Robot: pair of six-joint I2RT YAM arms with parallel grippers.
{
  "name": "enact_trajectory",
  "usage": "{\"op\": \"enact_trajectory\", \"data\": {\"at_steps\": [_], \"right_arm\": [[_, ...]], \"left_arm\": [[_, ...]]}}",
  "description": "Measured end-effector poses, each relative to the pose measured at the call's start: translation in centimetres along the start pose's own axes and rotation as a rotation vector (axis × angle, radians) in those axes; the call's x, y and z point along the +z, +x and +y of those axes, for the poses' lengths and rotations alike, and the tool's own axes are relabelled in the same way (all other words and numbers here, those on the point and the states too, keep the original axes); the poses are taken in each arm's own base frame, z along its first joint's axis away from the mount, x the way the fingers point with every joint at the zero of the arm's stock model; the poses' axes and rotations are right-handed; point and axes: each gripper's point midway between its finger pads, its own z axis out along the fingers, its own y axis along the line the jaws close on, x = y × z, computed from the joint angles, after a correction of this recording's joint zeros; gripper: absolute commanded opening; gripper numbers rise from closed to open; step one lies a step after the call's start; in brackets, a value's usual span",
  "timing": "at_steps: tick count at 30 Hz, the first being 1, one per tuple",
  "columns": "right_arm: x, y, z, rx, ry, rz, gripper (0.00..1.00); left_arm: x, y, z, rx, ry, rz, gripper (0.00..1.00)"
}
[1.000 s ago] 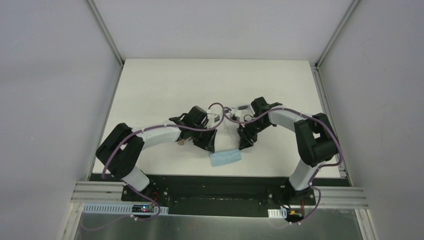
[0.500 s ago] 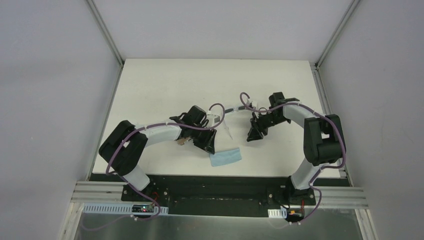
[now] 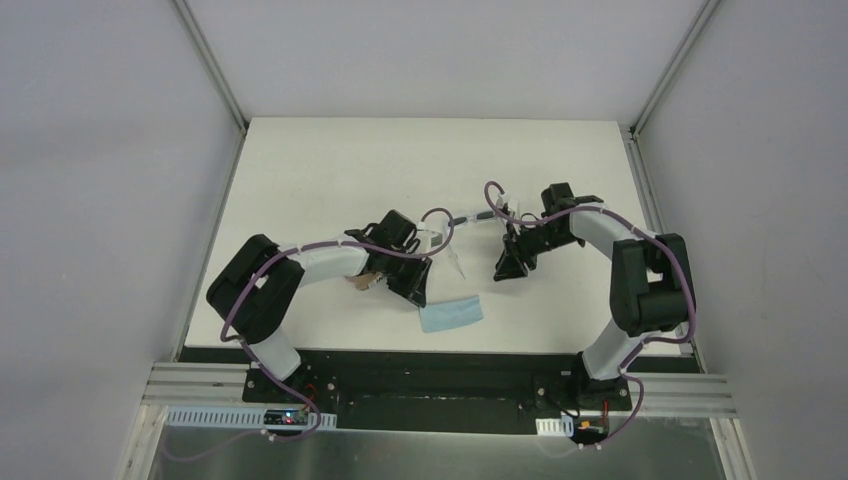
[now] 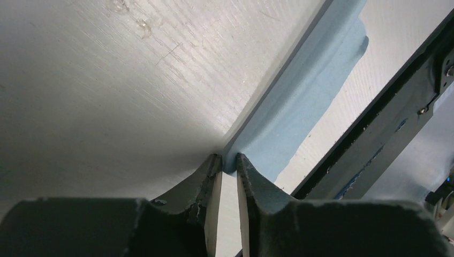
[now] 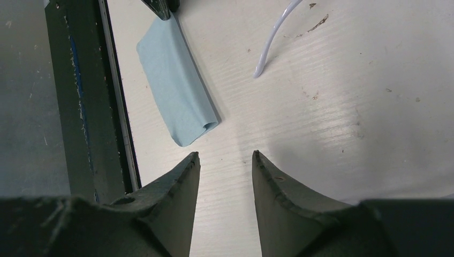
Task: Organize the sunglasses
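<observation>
Of the sunglasses I plainly see a slim white temple arm [image 3: 455, 263], lying on the table between the two grippers; its curved tip [image 5: 272, 43] shows in the right wrist view. Their dark lenses show between the arms. My left gripper [image 3: 418, 293] is down at the far-left corner of the folded light blue cloth [image 3: 451, 314]. In the left wrist view its fingertips [image 4: 217, 160] pinch that corner of the cloth [image 4: 305, 107]. My right gripper [image 3: 503, 272] hovers open to the right of the temple arm, with nothing between its fingers [image 5: 225, 155].
The black rail [image 3: 430, 365] along the table's near edge runs just in front of the cloth [image 5: 179, 91]. A small brownish object [image 3: 362, 282] lies under my left forearm. White table [image 3: 330, 170] extends far and left; grey walls enclose three sides.
My right arm has drawn back to the right, away from the sunglasses. My left gripper's jaws have narrowed onto the cloth's corner.
</observation>
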Motion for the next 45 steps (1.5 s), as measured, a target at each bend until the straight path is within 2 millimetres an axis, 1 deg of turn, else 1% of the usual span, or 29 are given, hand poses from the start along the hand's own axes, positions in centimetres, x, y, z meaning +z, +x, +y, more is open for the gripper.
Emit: {"op": "enact_trajectory", "data": {"at_steps": [8,12,15,17,20,22,23,27,29,32,45], "right_arm": [[-0.3,-0.4,0.2,-0.017,0.008,-0.008,0.43],[-0.6,-0.6,0.7,-0.047,0.023,-0.021,0.43],[-0.5,-0.4,1.1,-0.088,0.028,-0.022,0.41],[0.0,0.1,1.6,-0.153,0.039,-0.011,0.4],[0.9,1.1,3.3,-0.288,0.057,-0.007,0.4],[1.4,1.3,4.2,-0.374,0.069,0.001,0.4],[1.7,1.1,4.3,-0.402,0.07,0.011,0.4],[3.2,0.5,3.5,-0.462,0.052,0.06,0.4],[4.0,0.6,2.9,-0.463,0.045,0.086,0.4],[4.6,1.2,2.5,-0.452,0.036,0.113,0.4],[5.4,1.5,1.5,-0.426,0.061,0.136,0.39]], "left_arm": [[0.3,-0.1,0.2,0.0,0.006,0.008,0.06],[0.4,-0.1,0.1,-0.002,0.015,0.013,0.0],[0.4,-0.1,0.0,-0.002,0.019,0.013,0.0],[0.4,-0.1,0.0,-0.002,0.02,0.013,0.0],[0.4,-0.1,0.0,-0.002,0.02,0.013,0.0],[0.4,-0.1,0.0,-0.002,0.021,0.013,0.0],[0.4,-0.1,0.0,-0.002,0.021,0.014,0.0],[0.5,-0.2,0.0,-0.002,0.022,0.014,0.0],[0.5,-0.2,0.0,-0.003,0.022,0.015,0.0],[0.5,-0.2,0.0,-0.003,0.022,0.015,0.0],[0.7,-0.4,0.0,-0.005,0.026,0.019,0.0]]}}
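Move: My left fingers, still slightly apart, straddle the left end of the blue cloth's folded edge. The right end lies about 15 cm to that hand's right and 1 cm ahead; the case is some 14 cm left, 6 cm ahead. From my right hand the right end is roughly 6 cm left, 3 cm back and 5 cm below, with the nearer temple tip of the sunglasses about 9 cm left and 3 cm ahead. With my left hand almost still, I shut its fingers to pinch the left end of the fold. I lift my open right hand about a centimetre, swing it back and left as the wrist turns some 25 degrees, then ease a little forward and sink towards the fold's right end, ending about 4 cm left, 3 cm lower and 3 cm back of its start. ##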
